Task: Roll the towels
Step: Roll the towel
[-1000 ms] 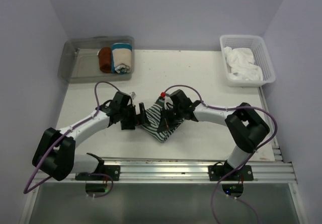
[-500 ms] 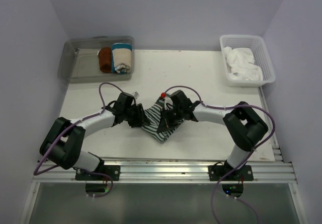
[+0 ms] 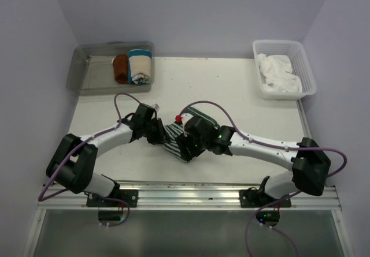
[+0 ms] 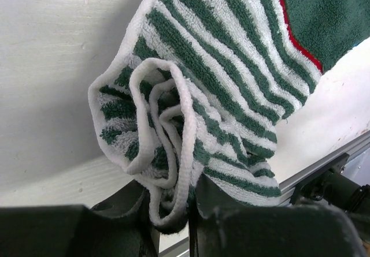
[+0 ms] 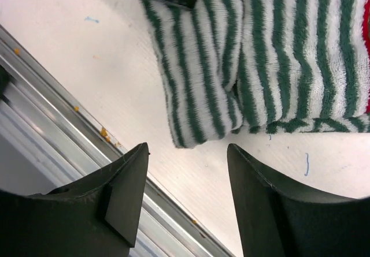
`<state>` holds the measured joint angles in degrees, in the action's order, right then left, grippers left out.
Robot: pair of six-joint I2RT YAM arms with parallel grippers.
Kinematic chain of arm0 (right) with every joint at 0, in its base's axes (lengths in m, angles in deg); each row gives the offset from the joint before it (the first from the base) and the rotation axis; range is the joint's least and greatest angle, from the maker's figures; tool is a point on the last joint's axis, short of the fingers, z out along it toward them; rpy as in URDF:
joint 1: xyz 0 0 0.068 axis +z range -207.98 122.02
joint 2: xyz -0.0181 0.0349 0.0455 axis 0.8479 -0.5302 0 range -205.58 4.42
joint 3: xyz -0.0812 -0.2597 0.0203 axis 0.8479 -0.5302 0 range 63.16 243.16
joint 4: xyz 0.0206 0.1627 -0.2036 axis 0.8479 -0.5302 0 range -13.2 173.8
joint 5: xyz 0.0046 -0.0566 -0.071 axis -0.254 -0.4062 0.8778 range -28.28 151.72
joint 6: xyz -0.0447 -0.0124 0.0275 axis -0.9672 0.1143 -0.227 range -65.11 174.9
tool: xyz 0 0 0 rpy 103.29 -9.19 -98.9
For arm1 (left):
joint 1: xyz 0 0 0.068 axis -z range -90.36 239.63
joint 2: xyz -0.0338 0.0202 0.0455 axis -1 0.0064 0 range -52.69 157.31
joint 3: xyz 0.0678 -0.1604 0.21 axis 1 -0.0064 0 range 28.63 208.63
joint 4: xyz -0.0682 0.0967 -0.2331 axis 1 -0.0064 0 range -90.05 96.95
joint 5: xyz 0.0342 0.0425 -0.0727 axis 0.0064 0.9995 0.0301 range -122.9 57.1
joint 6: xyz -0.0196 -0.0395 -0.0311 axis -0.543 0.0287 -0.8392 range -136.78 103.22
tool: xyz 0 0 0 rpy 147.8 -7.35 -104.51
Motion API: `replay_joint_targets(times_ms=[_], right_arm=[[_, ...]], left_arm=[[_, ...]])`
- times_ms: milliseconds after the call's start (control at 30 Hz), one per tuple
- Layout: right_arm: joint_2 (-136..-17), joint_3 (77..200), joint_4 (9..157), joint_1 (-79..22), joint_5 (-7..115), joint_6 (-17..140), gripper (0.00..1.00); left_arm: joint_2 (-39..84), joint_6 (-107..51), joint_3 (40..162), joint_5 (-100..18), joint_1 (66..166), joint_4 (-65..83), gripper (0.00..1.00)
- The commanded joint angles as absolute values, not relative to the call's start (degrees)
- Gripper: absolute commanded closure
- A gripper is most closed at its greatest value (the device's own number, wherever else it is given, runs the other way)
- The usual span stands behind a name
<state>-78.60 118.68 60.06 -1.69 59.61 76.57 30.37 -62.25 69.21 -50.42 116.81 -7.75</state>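
Observation:
The green-and-white striped towel lies bunched in the middle of the table. My left gripper is shut on its folded left edge. In the left wrist view the fingers pinch a curled white hem of the striped towel. My right gripper hovers at the towel's near right corner. In the right wrist view it stands open over bare table, with nothing between its fingers and the striped towel just beyond them. The plain white towel lies crumpled in the basket.
A clear bin at the back left holds a rolled rust-brown towel and a rolled cream towel. An aluminium rail runs along the table's near edge, close under the right gripper.
My left gripper has moved right and closed on the striped towel's edge. My right gripper has let go of the towel, opened and risen a little.

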Motion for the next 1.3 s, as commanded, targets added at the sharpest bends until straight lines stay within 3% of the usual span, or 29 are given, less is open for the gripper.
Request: replay_joint_targets(times_ms=[0,100,267,633,733,833,867,967,1100,1167,1200,1267], right_arm=[[-77.3,122.0,54.8,5.8,78.7,72.2,0.39],[-80.1,124.8,54.4,10.5,88.2,69.9,0.39],[-85.6,128.7,53.9,15.3,93.9,67.9,0.39],[-96.0,129.4,58.0,20.2,99.8,64.7,0.40],[-98.1,128.5,59.5,20.3,100.4,65.2,0.50],[-99.2,127.7,60.4,20.2,100.7,65.6,0.80],[-98.4,127.3,60.7,20.1,100.3,66.1,0.96],[-95.4,125.4,62.4,18.8,96.3,67.0,1.00],[-91.2,122.8,64.6,16.1,89.1,67.3,1.00],[-89.7,121.8,65.2,14.0,83.2,67.5,1.00],[-88.3,121.4,65.5,13.2,81.2,67.9,1.00],[-86.8,120.4,66.6,11.6,77.1,68.5,1.00]], left_arm=[[30.9,-62.7,71.5,-49.3,117.1,-9.8,0.94],[31.2,-62.8,72.0,-49.3,117.5,-10.4,0.94],[31.2,-63.1,72.0,-49.5,117.7,-10.6,0.94],[30.6,-63.7,72.1,-49.8,117.8,-10.9,0.94],[30.5,-63.7,72.3,-50.3,117.8,-10.9,0.94],[30.5,-63.5,72.8,-50.1,117.8,-11.3,0.90],[30.2,-63.5,72.9,-50.0,117.8,-11.7,0.88],[29.5,-63.2,72.8,-49.7,117.8,-12.2,0.73],[28.0,-63.1,72.8,-48.7,117.8,-13.0,0.40],[26.8,-62.8,72.9,-48.1,117.8,-13.3,0.32],[26.4,-62.7,73.1,-47.9,117.7,-13.4,0.22],[25.3,-62.5,73.2,-47.2,117.6,-13.8,0.15]])
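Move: The near edge of the rolled part of the towel, the right hand's next grip, lies about 1 cm back, 3 cm left and 5 cm below the right hand. The roll's left end, still pinched by the left gripper, is some 6 cm forward and 13 cm left of the right hand, 5 cm lower. The towel's green end lies roughly 15 cm ahead and 5 cm right. From the left hand, the near edge is about 6 cm back and 10 cm right, level in height. Bring the open right gripper slightly up and back, then about 3 cm left and some 6 cm down onto the near edge of the roll, swinging the wrist about 40 degrees so the fingers point forward and down. Shut them on the striped fold, raise it about 1 cm and ease the wrist partly back. Meanwhile hold the left end still, then open the left fingers and begin to rise about 1 cm. ##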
